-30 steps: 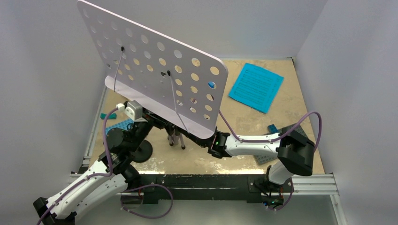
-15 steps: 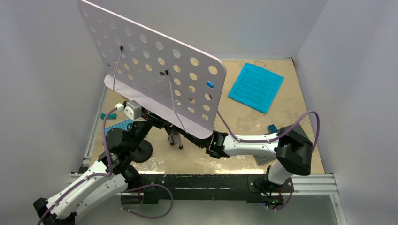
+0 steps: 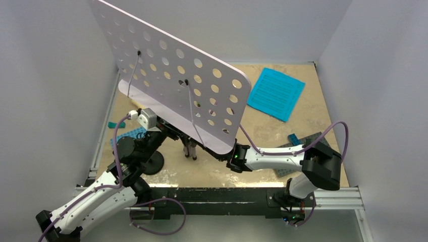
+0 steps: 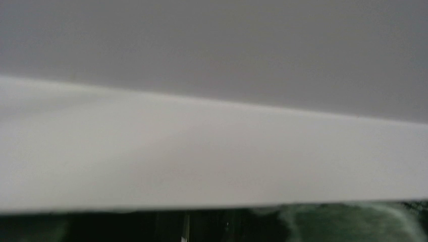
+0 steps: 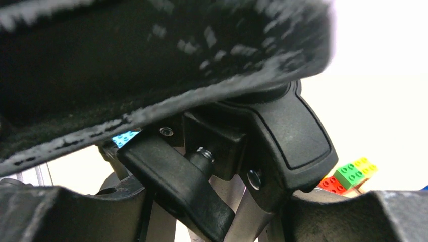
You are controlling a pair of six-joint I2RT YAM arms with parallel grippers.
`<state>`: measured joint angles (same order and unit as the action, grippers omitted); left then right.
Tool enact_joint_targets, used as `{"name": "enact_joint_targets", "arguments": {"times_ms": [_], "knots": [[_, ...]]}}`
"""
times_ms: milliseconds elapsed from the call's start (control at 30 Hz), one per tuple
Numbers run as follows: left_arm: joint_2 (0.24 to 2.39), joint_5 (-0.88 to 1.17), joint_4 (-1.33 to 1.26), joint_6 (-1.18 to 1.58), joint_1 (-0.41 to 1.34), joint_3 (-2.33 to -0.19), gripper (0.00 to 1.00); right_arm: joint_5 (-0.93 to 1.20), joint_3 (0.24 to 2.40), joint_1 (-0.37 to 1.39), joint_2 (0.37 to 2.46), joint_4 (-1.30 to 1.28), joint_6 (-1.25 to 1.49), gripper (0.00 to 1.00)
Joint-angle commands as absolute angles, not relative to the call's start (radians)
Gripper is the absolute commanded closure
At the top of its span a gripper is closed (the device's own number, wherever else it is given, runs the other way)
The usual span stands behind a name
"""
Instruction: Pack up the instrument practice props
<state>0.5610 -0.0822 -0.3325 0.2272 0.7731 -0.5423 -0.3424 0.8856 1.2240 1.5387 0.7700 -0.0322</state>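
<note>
The lavender hole-punched music stand tilts over the table's left half on its silver tripod legs. In the right wrist view, my right gripper is shut on the stand's black hub and lever, one finger on each side. My right arm reaches left under the desk's lower edge. My left arm goes under the desk, which hides its fingers. The desk's pale underside fills the left wrist view. Teal sheet-music pages lie far right. A black round-based mic stand stands near left.
A blue studded baseplate lies at the left beside a teal brick. A grey baseplate and another teal brick lie under my right arm. Green, red and yellow bricks sit past the tripod. Walls close in on three sides.
The music stand's desk has shifted slightly right. My right wrist has drawn to the right with it. The left arm has edged slightly right.
</note>
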Motion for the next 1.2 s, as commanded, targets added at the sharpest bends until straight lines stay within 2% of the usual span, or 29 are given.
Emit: {"name": "enact_joint_targets", "arguments": {"times_ms": [0, 100, 200, 467, 733, 1167], "knots": [[0.584, -0.092, -0.150, 0.280, 0.778, -0.564, 0.55, -0.446, 0.808, 1.183, 1.483, 0.854, -0.171, 1.00], [0.580, -0.112, -0.158, 0.279, 0.778, -0.567, 0.42, -0.443, 0.779, 1.183, 1.472, 0.870, -0.184, 1.00], [0.573, -0.125, -0.160, 0.263, 0.778, -0.571, 0.35, -0.437, 0.762, 1.183, 1.457, 0.879, -0.197, 1.00], [0.543, -0.154, -0.172, 0.248, 0.778, -0.566, 0.31, -0.439, 0.749, 1.190, 1.427, 0.870, -0.257, 1.00], [0.493, -0.217, -0.141, 0.217, 0.775, -0.590, 0.22, -0.445, 0.723, 1.191, 1.361, 0.827, -0.238, 1.00], [0.442, -0.209, -0.041, 0.244, 0.775, -0.542, 0.21, -0.447, 0.681, 1.190, 1.265, 0.791, -0.160, 1.00]]}}
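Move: The music stand's shaft is still between the left fingers, with the leg hub about 5 cm below them; the mic stand's round base is roughly 12 cm to the left, 8 cm back and 33 cm down. The right gripper already grips the folded legs, with the hub some 4 cm above it. From the right gripper, the teal sheet is about 34 cm right and 23 cm ahead, and the grey baseplate about 43 cm right and 4 cm back, both some 26 cm below. Open the left gripper wide to let go of the music stand's shaft, sink it about 3 cm, and back it off some 2.5 cm to the left. Meanwhile keep the right fingers shut on the folded legs just under the hub and carry the stand nearly 6 cm to the right, roughly level, away from the left gripper, easing midway and then going on. ##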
